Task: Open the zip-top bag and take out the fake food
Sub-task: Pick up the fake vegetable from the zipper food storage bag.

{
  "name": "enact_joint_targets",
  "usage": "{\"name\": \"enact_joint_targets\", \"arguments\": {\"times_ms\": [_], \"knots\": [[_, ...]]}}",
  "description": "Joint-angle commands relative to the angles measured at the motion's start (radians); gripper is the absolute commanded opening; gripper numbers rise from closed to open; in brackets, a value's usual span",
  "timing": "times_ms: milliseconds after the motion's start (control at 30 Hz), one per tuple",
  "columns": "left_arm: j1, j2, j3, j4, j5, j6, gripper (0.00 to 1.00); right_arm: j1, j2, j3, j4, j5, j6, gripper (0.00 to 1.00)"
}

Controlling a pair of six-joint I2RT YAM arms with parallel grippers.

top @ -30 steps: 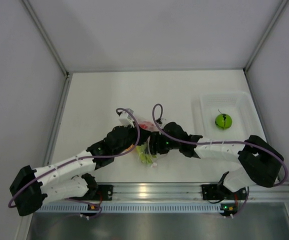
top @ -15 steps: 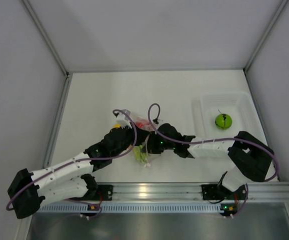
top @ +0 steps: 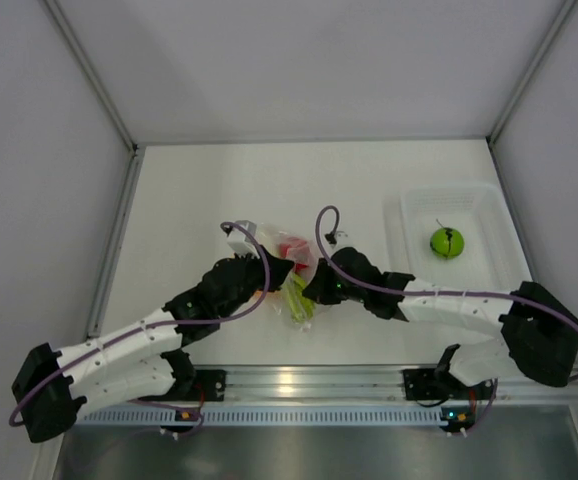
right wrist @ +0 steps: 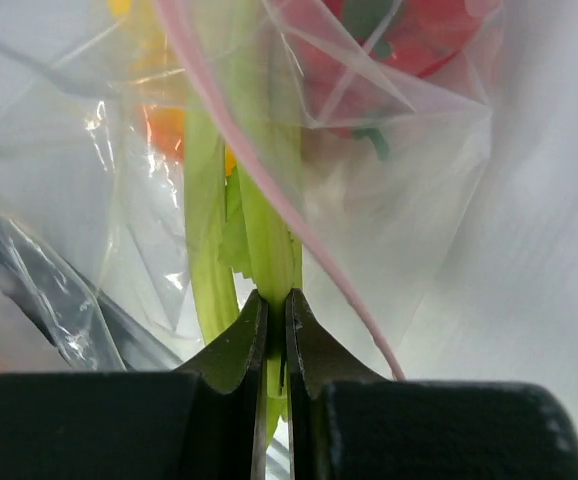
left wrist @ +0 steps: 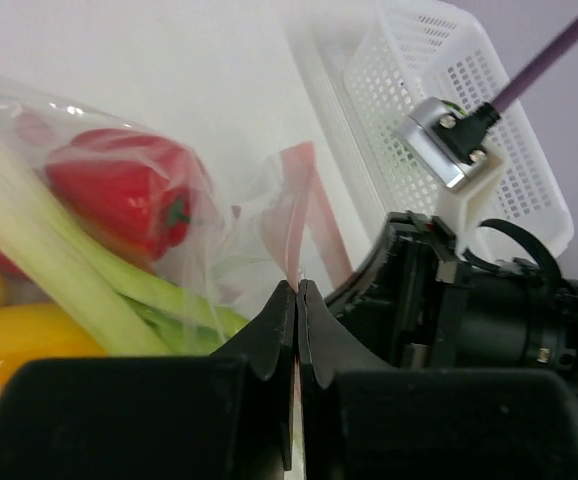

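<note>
The zip-top bag (top: pixel 287 250) lies crumpled mid-table between both arms. My left gripper (left wrist: pixel 296 285) is shut on its pink zip strip (left wrist: pixel 299 200); from above, the left gripper (top: pixel 274 272) sits at the bag's left side. Fake food shows through the plastic: a red pepper (left wrist: pixel 129 190), a yellow piece (left wrist: pixel 19 330), an orange piece (right wrist: pixel 164 125). The pale green stalk (right wrist: pixel 264 240) pokes out toward the near edge. My right gripper (right wrist: pixel 277 295) is shut on its leafy end. From above, the right gripper (top: pixel 311 292) is beside the stalk (top: pixel 297 298).
A white perforated tray (top: pixel 489 215) stands at the right and holds a green ball (top: pixel 446 241). The same tray (left wrist: pixel 449 90) shows behind the right wrist in the left wrist view. A metal rail (top: pixel 299 380) runs along the near edge, and walls enclose the table.
My right gripper has gone from open to shut, clamping the stalk's leafy end. The bag and stalk shifted slightly. My left gripper kept its hold on the zip strip.
</note>
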Motion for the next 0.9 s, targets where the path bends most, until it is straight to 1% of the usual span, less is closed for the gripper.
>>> {"name": "enact_joint_targets", "arguments": {"times_ms": [0, 100, 167, 200, 267, 300, 367, 400, 467, 500, 600, 700, 800, 867], "knots": [[-0.004, -0.029, -0.001, 0.024, -0.057, 0.06, 0.0, 0.015, -0.113, -0.029, -0.139, 0.096, -0.065, 0.0], [-0.004, -0.027, 0.011, 0.021, -0.062, 0.101, 0.0, 0.014, -0.179, -0.036, -0.208, 0.11, -0.091, 0.0], [-0.002, -0.013, 0.017, 0.02, -0.029, 0.153, 0.0, 0.014, -0.234, -0.036, -0.238, 0.121, -0.097, 0.0], [-0.004, -0.007, 0.022, 0.021, 0.037, 0.165, 0.0, 0.014, -0.25, -0.032, -0.248, 0.119, -0.1, 0.0], [-0.004, 0.01, 0.032, 0.041, 0.111, 0.196, 0.0, 0.012, -0.264, -0.001, -0.267, 0.138, -0.114, 0.0], [-0.004, 0.029, 0.037, 0.05, 0.193, 0.202, 0.0, 0.012, -0.259, 0.013, -0.287, 0.144, -0.118, 0.0], [-0.01, 0.048, 0.055, 0.067, 0.24, 0.213, 0.0, 0.005, -0.23, 0.046, -0.291, 0.156, -0.122, 0.0], [-0.018, 0.062, 0.06, 0.078, 0.292, 0.221, 0.0, 0.003, -0.221, 0.056, -0.284, 0.152, -0.122, 0.0], [-0.053, 0.068, 0.063, 0.115, 0.298, 0.241, 0.0, -0.006, -0.187, 0.088, -0.255, 0.145, -0.099, 0.0], [-0.092, 0.076, 0.065, 0.127, 0.294, 0.251, 0.0, -0.006, -0.178, 0.102, -0.247, 0.144, -0.091, 0.0], [-0.163, 0.085, 0.063, 0.156, 0.286, 0.296, 0.0, -0.006, -0.159, 0.16, -0.242, 0.15, -0.068, 0.0], [-0.182, 0.088, 0.046, 0.173, 0.314, 0.317, 0.0, -0.018, -0.158, 0.221, -0.293, 0.17, -0.077, 0.0], [-0.183, 0.066, 0.019, 0.172, 0.268, 0.333, 0.0, -0.034, -0.185, 0.234, -0.328, 0.15, -0.088, 0.0], [-0.183, 0.042, 0.0, 0.172, 0.167, 0.331, 0.0, -0.037, -0.211, 0.224, -0.348, 0.133, -0.088, 0.0]]}}
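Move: The left gripper already pinches the bag's rim. The celery, held in the right fingers, has its middle about 6 cm back, 2 cm to the right and some 7 cm below the left one; the red pepper is about 4 cm straight ahead and 10 cm down. From the right gripper, the white basket lies some 36 cm to the right and 10 cm ahead, the pepper about 9 cm ahead and 3 cm left, the orange food level with it and 9 cm left. Keep the right fingers shut on the celery and draw it about 5 cm to the right, then ease slightly back left as you lift it some 6 cm in all. Meanwhile, still pinching the rim, swing the left gripper back and right around the near side of the right gripper, turning it clockwise. ##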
